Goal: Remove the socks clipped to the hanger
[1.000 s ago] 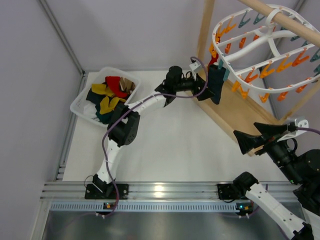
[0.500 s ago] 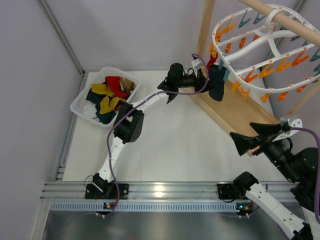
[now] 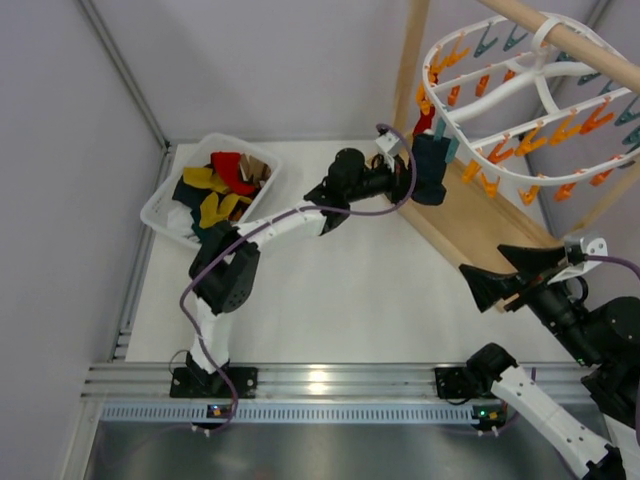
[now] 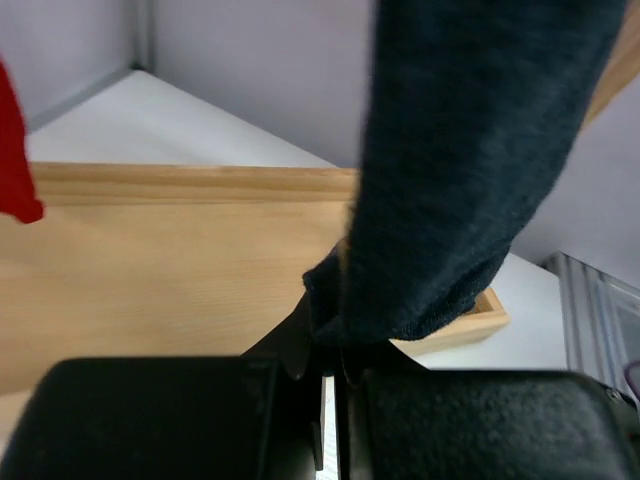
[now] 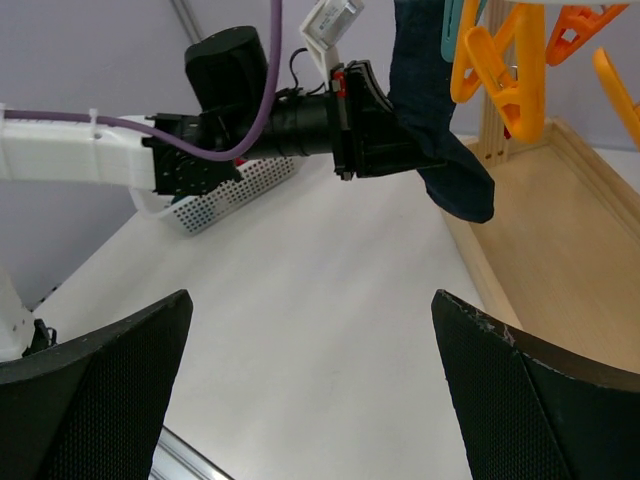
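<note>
A dark navy sock hangs from a clip at the left end of the white hanger. My left gripper reaches in from the left and is shut on the sock's lower edge. The left wrist view shows the navy sock pinched between the closed jaws of the left gripper. A red sock hangs just behind it, seen as a red sock at the frame edge. My right gripper stays open and empty, low at the right, its fingers spread wide.
A white basket holding several loose socks sits at the back left. The wooden stand's base tray and upright post stand under and behind the hanger. Orange clips dangle next to the navy sock.
My left gripper has gone from open to shut on the navy sock's lower edge. The left elbow has swung leftward. The right arm has barely moved.
</note>
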Tool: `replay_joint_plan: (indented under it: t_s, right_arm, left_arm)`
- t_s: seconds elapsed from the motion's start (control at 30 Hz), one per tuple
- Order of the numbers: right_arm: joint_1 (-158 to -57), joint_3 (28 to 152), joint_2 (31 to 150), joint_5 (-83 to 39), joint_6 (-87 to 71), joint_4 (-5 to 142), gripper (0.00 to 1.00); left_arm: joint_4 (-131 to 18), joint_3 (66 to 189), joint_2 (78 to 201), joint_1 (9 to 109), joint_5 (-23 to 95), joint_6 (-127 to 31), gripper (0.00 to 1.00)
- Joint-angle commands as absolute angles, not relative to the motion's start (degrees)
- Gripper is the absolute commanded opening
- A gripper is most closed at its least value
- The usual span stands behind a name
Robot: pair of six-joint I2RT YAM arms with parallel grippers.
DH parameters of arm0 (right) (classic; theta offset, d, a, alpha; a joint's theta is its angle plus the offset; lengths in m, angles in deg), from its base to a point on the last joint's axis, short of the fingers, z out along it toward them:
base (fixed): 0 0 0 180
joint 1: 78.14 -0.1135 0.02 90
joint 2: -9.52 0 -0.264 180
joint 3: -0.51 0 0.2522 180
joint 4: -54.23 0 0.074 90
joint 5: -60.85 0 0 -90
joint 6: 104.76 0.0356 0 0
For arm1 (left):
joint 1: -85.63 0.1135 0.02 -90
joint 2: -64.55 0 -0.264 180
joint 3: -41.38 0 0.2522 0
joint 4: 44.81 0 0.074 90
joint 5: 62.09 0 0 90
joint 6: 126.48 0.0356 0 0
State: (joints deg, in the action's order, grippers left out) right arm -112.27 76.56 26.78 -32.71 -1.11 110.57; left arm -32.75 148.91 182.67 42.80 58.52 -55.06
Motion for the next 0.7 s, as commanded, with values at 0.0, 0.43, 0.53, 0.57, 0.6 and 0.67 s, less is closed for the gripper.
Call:
replay_joint_plan:
  t_s: [0.0, 0.43, 0.53, 0.57, 0.6, 0.67]
  right_arm:
    - [-113.0, 78.8, 27.5, -31.5, 0.6, 106.7, 0.99]
    - [-113.1, 102.6, 38.6, -54.2, -1.6, 123.0, 0.99]
    - [-113.1, 107.5, 41.9, -57.5, -2.5, 127.0, 0.99]
    - [-113.2, 108.7, 44.0, -57.3, -2.6, 129.2, 0.99]
    - [-113.2, 110.0, 45.1, -57.0, -3.0, 130.0, 0.99]
    - [-113.2, 113.3, 48.9, -56.5, -3.9, 131.9, 1.00]
  left_arm:
    - [-28.3, 140.2, 172.6, 38.2, 37.6, -50.5, 0.00]
    - [-38.4, 147.7, 176.0, 11.5, -2.8, -23.9, 0.00]
    - [-40.6, 153.8, 183.0, 7.7, -9.2, -18.1, 0.00]
    - [-41.1, 158.1, 184.6, 6.2, -12.8, -16.8, 0.00]
    - [-41.4, 160.6, 186.3, 5.5, -14.4, -13.6, 0.00]
    - [-41.5, 167.2, 191.5, 4.3, -17.9, -9.9, 0.00]
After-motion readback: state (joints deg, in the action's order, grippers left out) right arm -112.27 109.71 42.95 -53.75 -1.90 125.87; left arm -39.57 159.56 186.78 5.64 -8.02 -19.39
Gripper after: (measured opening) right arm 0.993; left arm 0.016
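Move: The navy sock, its lower end already pinched in the left hand, hangs from teal clips about 14 cm above that hand, 5 cm right and 1 cm back. The open right gripper, which it is being taken to, is some 25 cm back, 4 cm right and 11 cm up; the red sock is 11 cm ahead, 6 cm right, 6 cm up. From the right hand the teal clips lie about 24 cm ahead, 1 cm right and 3 cm higher, with orange clips 3 cm nearer and 5 cm farther right. The navy sock's lower end stays pinched in the shut left fingers, which drag it back about 16 cm and to the right towards the open right gripper, the wrist swinging some 30 degrees counter-clockwise and tipping as it goes. The right hand rises and shifts right, turning clockwise, fingers kept wide, to face the teal clips. ##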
